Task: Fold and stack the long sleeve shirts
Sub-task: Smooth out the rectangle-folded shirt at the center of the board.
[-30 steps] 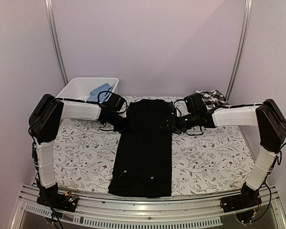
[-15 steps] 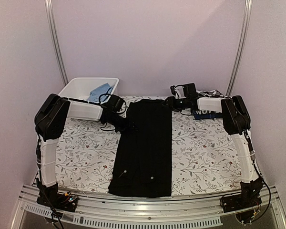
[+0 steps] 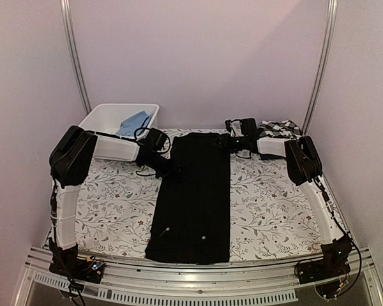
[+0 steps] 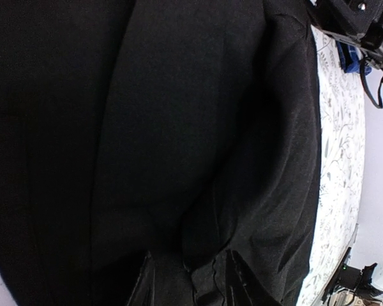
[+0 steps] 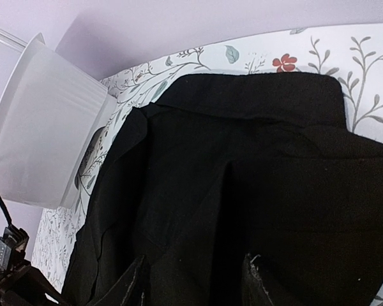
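Note:
The plain black long sleeve shirt [image 3: 195,197] lies folded into a long strip down the middle of the table, collar end far from me. My left gripper [image 3: 172,169] sits low at its left edge, about a third of the way down. In the left wrist view its jaws [image 4: 188,284] stand apart over a wrinkled fold of the black cloth [image 4: 179,127]. My right gripper [image 3: 228,141] hovers at the shirt's far right corner, open [image 5: 193,284], with black cloth [image 5: 255,166] under the gap. A black-and-white checked shirt [image 3: 282,129] lies crumpled at the back right.
A white bin [image 3: 108,118] with blue cloth [image 3: 133,122] in it stands at the back left and shows in the right wrist view as a white bin wall [image 5: 45,127]. The floral tablecloth [image 3: 274,204] lies bare on both sides of the shirt. Metal posts rise at the back corners.
My right arm has swung from the shirt's right edge back to its far right corner. The left gripper has stayed at the left edge. The shirt has not moved.

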Controlling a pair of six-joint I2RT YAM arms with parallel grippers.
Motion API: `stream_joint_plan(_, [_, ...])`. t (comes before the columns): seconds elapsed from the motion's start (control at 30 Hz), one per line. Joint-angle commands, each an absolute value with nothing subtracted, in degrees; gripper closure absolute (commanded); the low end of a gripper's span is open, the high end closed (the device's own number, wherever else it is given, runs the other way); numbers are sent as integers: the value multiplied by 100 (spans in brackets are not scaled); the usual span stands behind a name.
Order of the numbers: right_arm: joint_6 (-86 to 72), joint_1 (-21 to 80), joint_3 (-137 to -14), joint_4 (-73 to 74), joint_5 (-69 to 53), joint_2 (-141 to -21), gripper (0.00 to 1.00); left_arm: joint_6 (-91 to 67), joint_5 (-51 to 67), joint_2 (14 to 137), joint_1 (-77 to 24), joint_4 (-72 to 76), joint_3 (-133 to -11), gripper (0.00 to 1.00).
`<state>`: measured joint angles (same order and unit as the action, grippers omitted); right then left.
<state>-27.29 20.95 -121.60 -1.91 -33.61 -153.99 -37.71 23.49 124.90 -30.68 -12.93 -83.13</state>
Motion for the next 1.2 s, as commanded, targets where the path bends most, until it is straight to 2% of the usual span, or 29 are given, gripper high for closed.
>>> stream_joint_plan(0.0, [-3047, 2084, -12448, -471, -3592, -15646, 54, -3833, 2501, 12638, -3041, -1209, -8477, 63])
stream_joint_plan(0.4, [-3531, 2088, -12472, -705, -4108, -15782, 68, -4071, 2730, 12690, -3042, -930, -8464, 74])
stream_joint_plan(0.73, [-3652, 2076, -12467, -808, -4216, -15669, 88, -4175, 2757, 12621, -3046, -780, -8368, 99])
stream_joint_plan(0.97, [-3771, 1983, -12472, -966, -4268, -15523, 100, -4256, 2683, 12436, -3042, -645, -8076, 100])
stream_joint_plan(1.17, [-4051, 1835, -12454, -1317, -4358, -15431, 100, -4310, 2571, 12289, -3041, -584, -7895, 100])
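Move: The black folded shirt runs lengthwise beneath both hands. A loose crease lies about 1 cm under the left fingertips, with the shirt's middle some 6 cm back and 5 cm right of that hand. From the right hand, a ridge near the far right corner is about 1 cm below, level and straight under; the checked pile stands about 24 cm right and 2 cm farther out, the white bin about 41 cm left and level with it. Both hands stay low over the shirt and shut their part-open fingers fully, pinching its loose cloth: the left shifts about 1 cm right to close on the crease, while the right edges some 1.5 cm left towards the shirt's middle with its wrist rolling about 10 degrees, left side up, to close on the ridge by the far corner. Once shut, the left sinks and draws back about 1 cm, and the right lifts about 1 cm and eases back to the right, so the two begin to draw slightly apart. ##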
